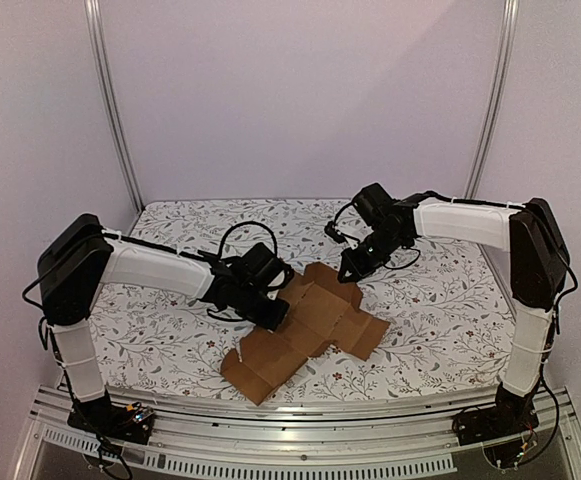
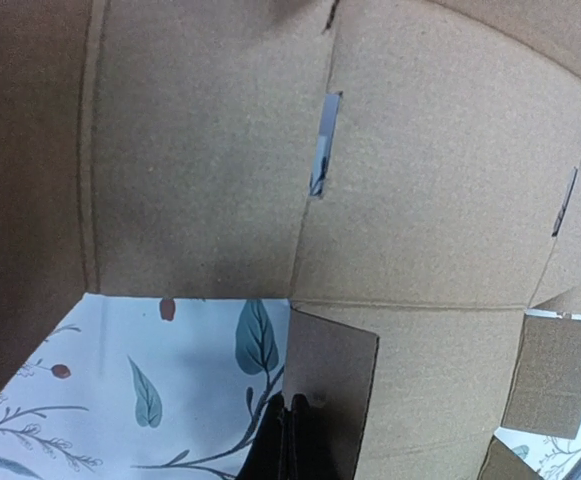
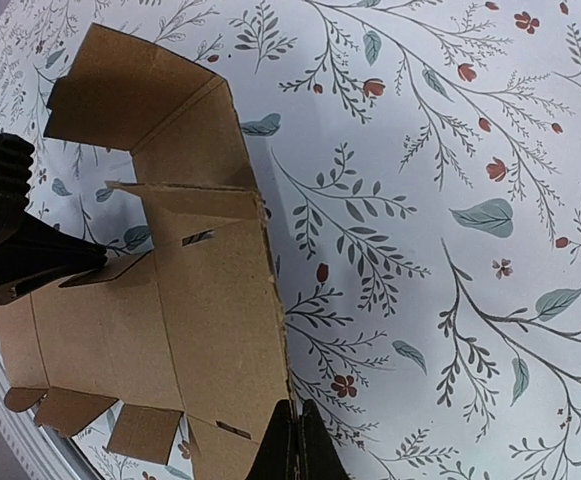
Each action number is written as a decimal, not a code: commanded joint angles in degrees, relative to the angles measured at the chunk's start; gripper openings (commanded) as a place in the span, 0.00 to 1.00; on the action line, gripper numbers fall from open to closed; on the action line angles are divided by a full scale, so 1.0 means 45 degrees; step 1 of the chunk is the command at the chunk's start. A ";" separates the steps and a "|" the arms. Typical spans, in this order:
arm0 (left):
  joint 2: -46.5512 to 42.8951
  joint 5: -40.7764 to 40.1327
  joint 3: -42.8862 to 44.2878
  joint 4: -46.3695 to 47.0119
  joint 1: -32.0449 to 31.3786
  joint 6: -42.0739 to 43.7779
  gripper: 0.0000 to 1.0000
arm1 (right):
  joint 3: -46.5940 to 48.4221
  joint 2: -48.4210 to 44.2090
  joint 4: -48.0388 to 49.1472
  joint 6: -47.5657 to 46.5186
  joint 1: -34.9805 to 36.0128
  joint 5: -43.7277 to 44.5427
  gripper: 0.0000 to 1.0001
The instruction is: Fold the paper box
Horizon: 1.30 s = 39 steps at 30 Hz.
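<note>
The paper box (image 1: 315, 320) lies as a flat brown die-cut sheet in the middle of the table, with flaps and tabs spread out. My left gripper (image 1: 278, 318) rests over its left side. In the left wrist view the cardboard (image 2: 420, 200) fills most of the frame. There the left gripper (image 2: 286, 402) is shut, its tips at the left edge of a small shaded flap (image 2: 335, 380). My right gripper (image 1: 351, 273) is at the sheet's far right corner. In the right wrist view it (image 3: 296, 406) is shut, with its tips right at the long edge of the cardboard (image 3: 200, 330).
A floral tablecloth (image 1: 440, 290) covers the table. White walls and aluminium posts (image 1: 110, 100) stand behind, and a metal rail (image 1: 300, 415) runs along the near edge. The left arm's black wrist (image 3: 10, 250) shows beside the sheet in the right wrist view.
</note>
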 commanded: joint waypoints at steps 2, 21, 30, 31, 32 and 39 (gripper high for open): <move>0.0091 0.0494 0.0306 0.0239 -0.0542 0.0189 0.00 | -0.0155 0.0075 0.0017 0.0128 0.0064 0.0161 0.00; 0.1002 0.0393 0.0490 0.0154 -0.1091 0.0193 0.00 | -0.0321 0.0129 -0.0040 0.0061 0.0121 0.0354 0.00; -0.0172 -0.0128 0.1125 -0.0573 -0.1038 0.0565 0.00 | -0.0091 -0.0143 -0.0217 -0.0491 0.0158 0.0667 0.00; -0.0402 -0.0209 0.1156 -0.0657 -0.1009 0.0610 0.00 | -0.0055 -0.0216 -0.0256 -0.0612 0.0181 0.0765 0.00; -0.0644 -0.0246 0.1187 -0.0764 -0.0952 0.0652 0.00 | -0.0022 -0.0272 -0.0300 -0.0882 0.0216 0.0879 0.00; -0.2296 -0.0422 0.1374 -0.1383 -0.0552 0.0988 0.00 | 0.0203 -0.0828 -0.0343 -0.2498 0.0326 0.1320 0.00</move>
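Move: The left hand's shut fingertips are already on the small side flap of the strip, whose middle lies about 1 cm back, 1 cm right and 1 cm below. The box's centre panel is some 4 cm ahead and 10 cm right, and the forward-left wing about 8 cm ahead and 2 cm right, both roughly 2 cm lower. From the right hand, the flap lies about 13 cm back, 16 cm left and 8 cm below. Left hand, fingers shut, pushes the flap inward about 3.5 cm right and back, then lifts off some 7 cm. ##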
